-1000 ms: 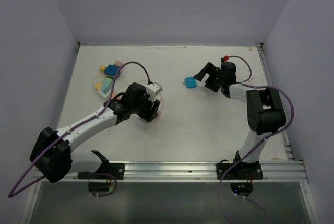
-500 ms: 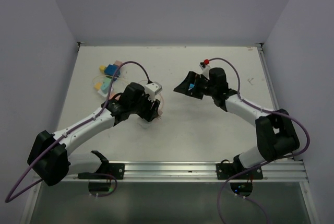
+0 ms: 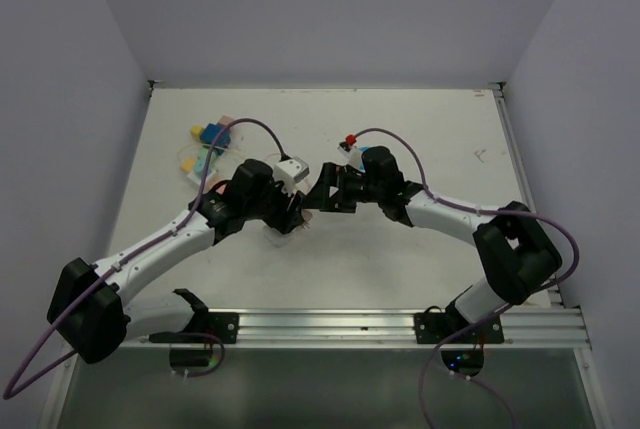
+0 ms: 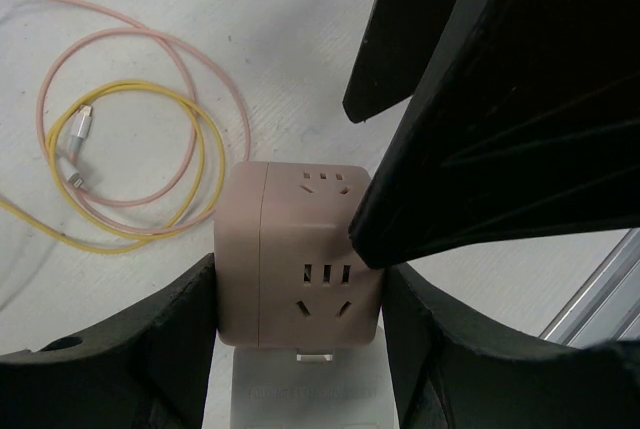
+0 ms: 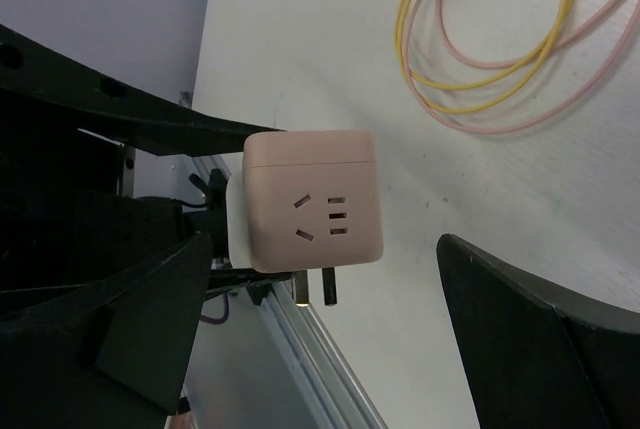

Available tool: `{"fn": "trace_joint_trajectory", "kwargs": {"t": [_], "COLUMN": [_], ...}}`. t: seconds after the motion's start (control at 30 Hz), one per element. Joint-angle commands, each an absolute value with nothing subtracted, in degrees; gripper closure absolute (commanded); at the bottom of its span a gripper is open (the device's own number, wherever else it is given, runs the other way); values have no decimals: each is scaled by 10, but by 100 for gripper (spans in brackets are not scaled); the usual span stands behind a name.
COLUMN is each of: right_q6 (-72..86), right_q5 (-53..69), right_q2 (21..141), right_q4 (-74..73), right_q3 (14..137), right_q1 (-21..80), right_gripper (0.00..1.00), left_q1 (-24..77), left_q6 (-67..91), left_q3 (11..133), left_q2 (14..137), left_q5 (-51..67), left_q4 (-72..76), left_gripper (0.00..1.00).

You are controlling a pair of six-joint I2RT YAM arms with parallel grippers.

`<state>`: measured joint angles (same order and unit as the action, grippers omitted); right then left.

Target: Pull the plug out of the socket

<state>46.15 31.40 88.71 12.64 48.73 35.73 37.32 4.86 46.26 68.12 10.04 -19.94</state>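
Observation:
A pink socket cube (image 4: 300, 259) with slot holes on its faces is joined to a white plug block (image 4: 310, 389) at its near side. My left gripper (image 4: 300, 301) is shut on the cube, one finger against each side. In the right wrist view the cube (image 5: 315, 199) hangs above the table, with the white block (image 5: 233, 219) behind it and two metal prongs (image 5: 318, 289) sticking out below. My right gripper (image 5: 325, 241) is open, its fingers (image 4: 500, 129) flanking the cube without touching it. From above, the two grippers (image 3: 290, 211) (image 3: 318, 197) meet and hide the cube.
Loops of pink cable (image 4: 150, 49) and yellow cable (image 4: 190, 139) lie on the table beyond the cube. Coloured blocks (image 3: 205, 149) sit at the back left. An aluminium rail (image 3: 330, 324) runs along the near edge, and walls close in the sides.
My right arm has swung left across the table, away from a blue block, and its open jaws now bracket the cube. The left arm has barely moved.

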Motion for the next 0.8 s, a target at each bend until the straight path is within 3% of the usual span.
{"fn": "trace_joint_trajectory", "kwargs": {"t": [0.0,0.47,0.57,0.63,0.67,0.77], "right_q6": [471,468,467,468,474,475], "right_q5": [334,394,397,406,416,424], "right_q2": [899,937,938,938,940,940], "right_q4": [152,169,170,173,179,180], "right_q3": [513,529,530,530,530,531], "right_q1": [370,382,382,382,382,382], "right_gripper": [1,5,12,22,34,44], "left_q1": [377,377,376,377,376,376], "left_q6": [39,30,30,29,29,29], "left_q3": [463,456,454,454,454,454], "left_q2": [661,642,640,639,639,638], "left_q5": [115,150,154,154,154,149], "left_q4": [-157,-142,-141,-141,-139,-139], "left_gripper": [100,100,100,100,100,100]}}
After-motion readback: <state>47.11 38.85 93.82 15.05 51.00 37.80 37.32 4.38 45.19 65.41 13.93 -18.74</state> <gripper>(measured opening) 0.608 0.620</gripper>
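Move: The pink cube is some 4 cm left of my right hand, about 1 cm back and 2 cm lower. The white block it sits on is around 4 cm farther left and 3 cm farther back than the cube. The loose cable coil lies about 5 cm ahead and 5 cm left of my right hand, on the table; the blue plug is roughly 18 cm ahead and 15 cm right. My left hand already grips the cube, its middle about 1 cm ahead, right and below. I bring my open right hand about 2.5 cm left and 2 cm back onto the pink cube, dipping some 1.5 cm before rising a little, turning nearly 10 degrees counter-clockwise, then close its fingers on the cube's opposite sides. My left hand keeps its grip, easing about 1 cm up, 1 cm back and slightly right. ##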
